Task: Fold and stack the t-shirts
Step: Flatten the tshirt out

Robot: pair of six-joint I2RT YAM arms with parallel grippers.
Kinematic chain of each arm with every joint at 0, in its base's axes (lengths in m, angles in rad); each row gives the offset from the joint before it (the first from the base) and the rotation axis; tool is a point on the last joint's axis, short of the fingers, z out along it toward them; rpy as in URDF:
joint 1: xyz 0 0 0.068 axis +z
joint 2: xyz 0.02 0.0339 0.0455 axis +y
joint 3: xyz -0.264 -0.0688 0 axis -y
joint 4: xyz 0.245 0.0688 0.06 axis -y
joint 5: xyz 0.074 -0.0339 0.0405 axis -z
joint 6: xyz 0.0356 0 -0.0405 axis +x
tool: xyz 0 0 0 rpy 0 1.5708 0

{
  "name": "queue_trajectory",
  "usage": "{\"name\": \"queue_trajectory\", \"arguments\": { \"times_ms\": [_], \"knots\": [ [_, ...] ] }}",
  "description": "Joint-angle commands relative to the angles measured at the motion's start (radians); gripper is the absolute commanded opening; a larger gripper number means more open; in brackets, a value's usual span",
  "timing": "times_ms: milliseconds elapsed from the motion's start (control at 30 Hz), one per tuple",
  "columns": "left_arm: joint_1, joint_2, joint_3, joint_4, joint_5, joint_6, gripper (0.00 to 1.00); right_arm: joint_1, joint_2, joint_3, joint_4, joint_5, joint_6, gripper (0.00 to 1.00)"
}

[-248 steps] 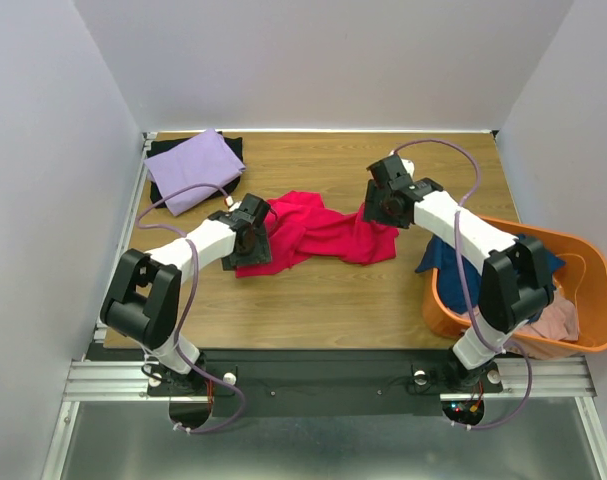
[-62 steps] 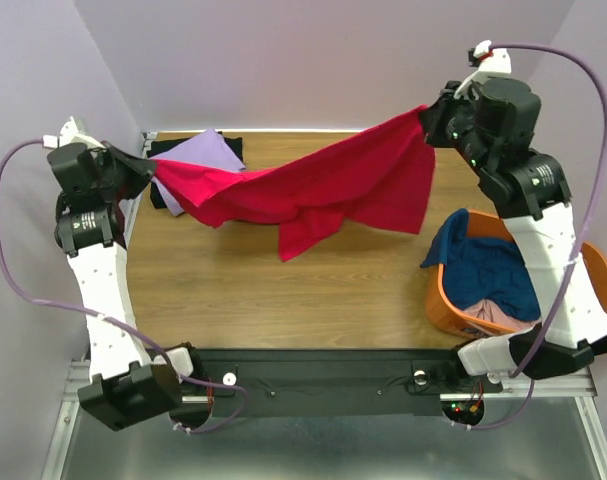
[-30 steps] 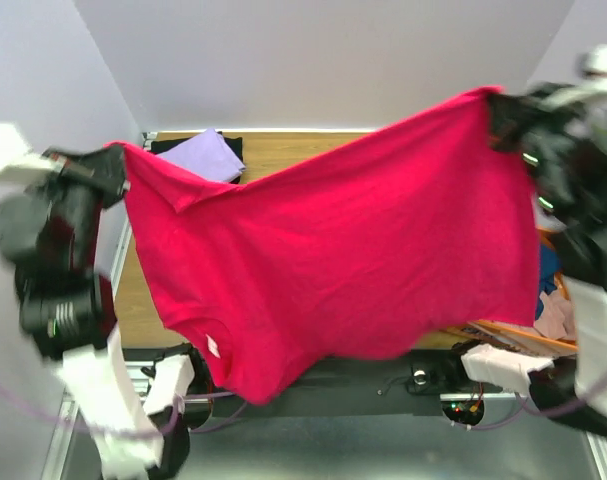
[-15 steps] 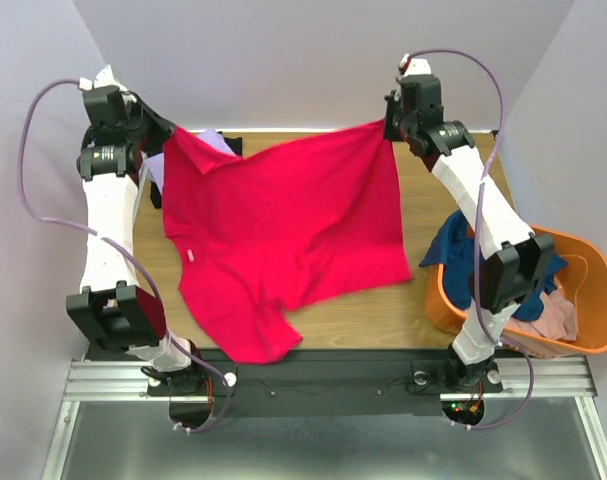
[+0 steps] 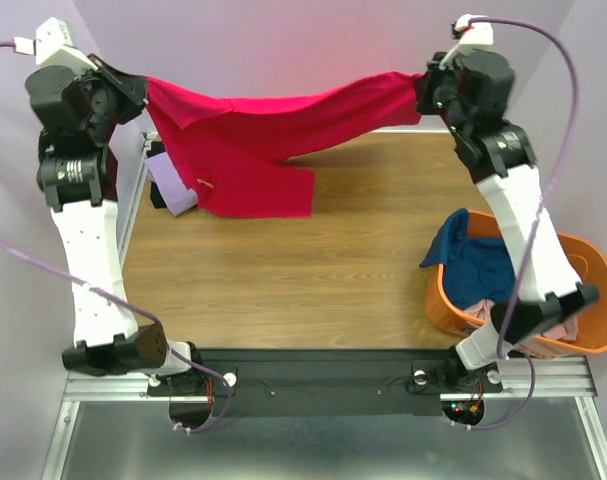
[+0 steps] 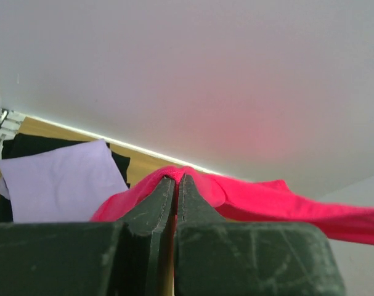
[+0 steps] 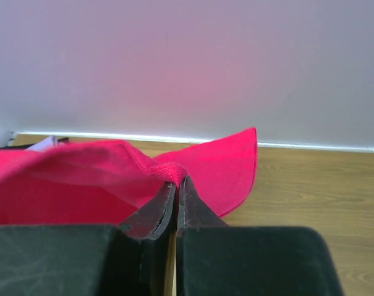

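A crimson-pink t-shirt [image 5: 253,150] hangs stretched in the air across the back of the table. My left gripper [image 5: 141,92] is shut on its left corner, raised high at the far left, and the wrist view shows the cloth [image 6: 248,197] pinched at the gripper [image 6: 176,180]. My right gripper [image 5: 421,98] is shut on the right corner at the far right; there the hem [image 7: 168,169] bunches over the gripper [image 7: 176,185]. A folded lavender t-shirt [image 5: 168,182] lies on a black one [image 6: 26,145] at the back left, partly hidden by the hanging cloth.
An orange tub [image 5: 593,300] at the right edge holds a navy blue t-shirt [image 5: 478,262] draped over its rim and a dusty pink one [image 5: 561,322]. The wooden table [image 5: 313,280] is bounded by grey walls close behind and beside both raised arms.
Both arms have lifted and pulled apart. The crimson-pink t-shirt, hanging down flat half a second ago, is now swung up and back into a taut band, its lower part trailing at the left.
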Motion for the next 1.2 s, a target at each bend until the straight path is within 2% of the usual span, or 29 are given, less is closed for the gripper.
{"name": "queue_trajectory", "arguments": {
  "times_ms": [0, 200, 300, 533, 633, 700, 800, 867, 1000, 1067, 1167],
  "knots": [
    [0.004, -0.152, 0.004, 0.049, -0.019, -0.006, 0.0, 0.002, -0.215, -0.059, 0.074, -0.079, -0.044, 0.0],
    [0.002, -0.339, -0.01, 0.048, -0.082, -0.029, 0.0, 0.002, -0.454, -0.111, 0.082, -0.142, -0.029, 0.0],
    [0.002, -0.376, 0.084, 0.008, -0.098, -0.029, 0.0, 0.002, -0.527, -0.105, 0.08, -0.139, -0.02, 0.0],
    [0.002, -0.284, 0.401, -0.115, -0.046, -0.052, 0.0, 0.002, -0.545, 0.014, 0.074, -0.139, 0.071, 0.0],
    [0.002, -0.223, 0.42, -0.086, 0.009, -0.075, 0.0, 0.002, -0.527, 0.021, 0.076, -0.157, 0.137, 0.0],
    [0.002, -0.212, 0.371, -0.025, 0.054, -0.089, 0.0, 0.002, -0.518, -0.002, 0.074, -0.154, 0.174, 0.0],
    [0.004, -0.198, 0.143, 0.072, 0.124, -0.11, 0.0, 0.002, -0.516, -0.155, 0.074, -0.151, 0.252, 0.0],
    [0.002, -0.186, 0.054, 0.106, 0.164, -0.11, 0.0, 0.002, -0.51, -0.229, 0.073, -0.162, 0.28, 0.0],
    [0.004, -0.146, -0.144, 0.118, 0.146, -0.039, 0.0, 0.003, -0.457, -0.436, 0.076, -0.196, 0.33, 0.0],
    [0.002, -0.1, -0.263, 0.124, 0.128, 0.011, 0.0, 0.002, -0.386, -0.554, 0.08, -0.203, 0.321, 0.0],
    [0.001, -0.008, -0.402, 0.135, 0.094, 0.063, 0.0, 0.002, -0.247, -0.628, 0.091, -0.182, 0.294, 0.01]
  ]
}}
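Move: The red t-shirt is already stretched in the air between the two grippers, its loose part out over the far left of the table. Bare mid-table, where it is to be laid, lies about 28 cm right, 3 cm back and 50 cm below the left hand, and some 19 cm left, 9 cm back and 43 cm below the right. The folded purple shirt is roughly 18 cm ahead and 6 cm left of the left hand; the orange bin sits some 27 cm right and 20 cm back of the right. The t-shirt, still pinched at both ends, is flung by the two arms together: first back towards the bases nearly 30 cm and up some 20 cm, fingertips tilting up about 35 degrees, then quickly forward and down towards the table with the fingertips tipping down again. The left hand swings farther forward than the right, and neither grip opens. ##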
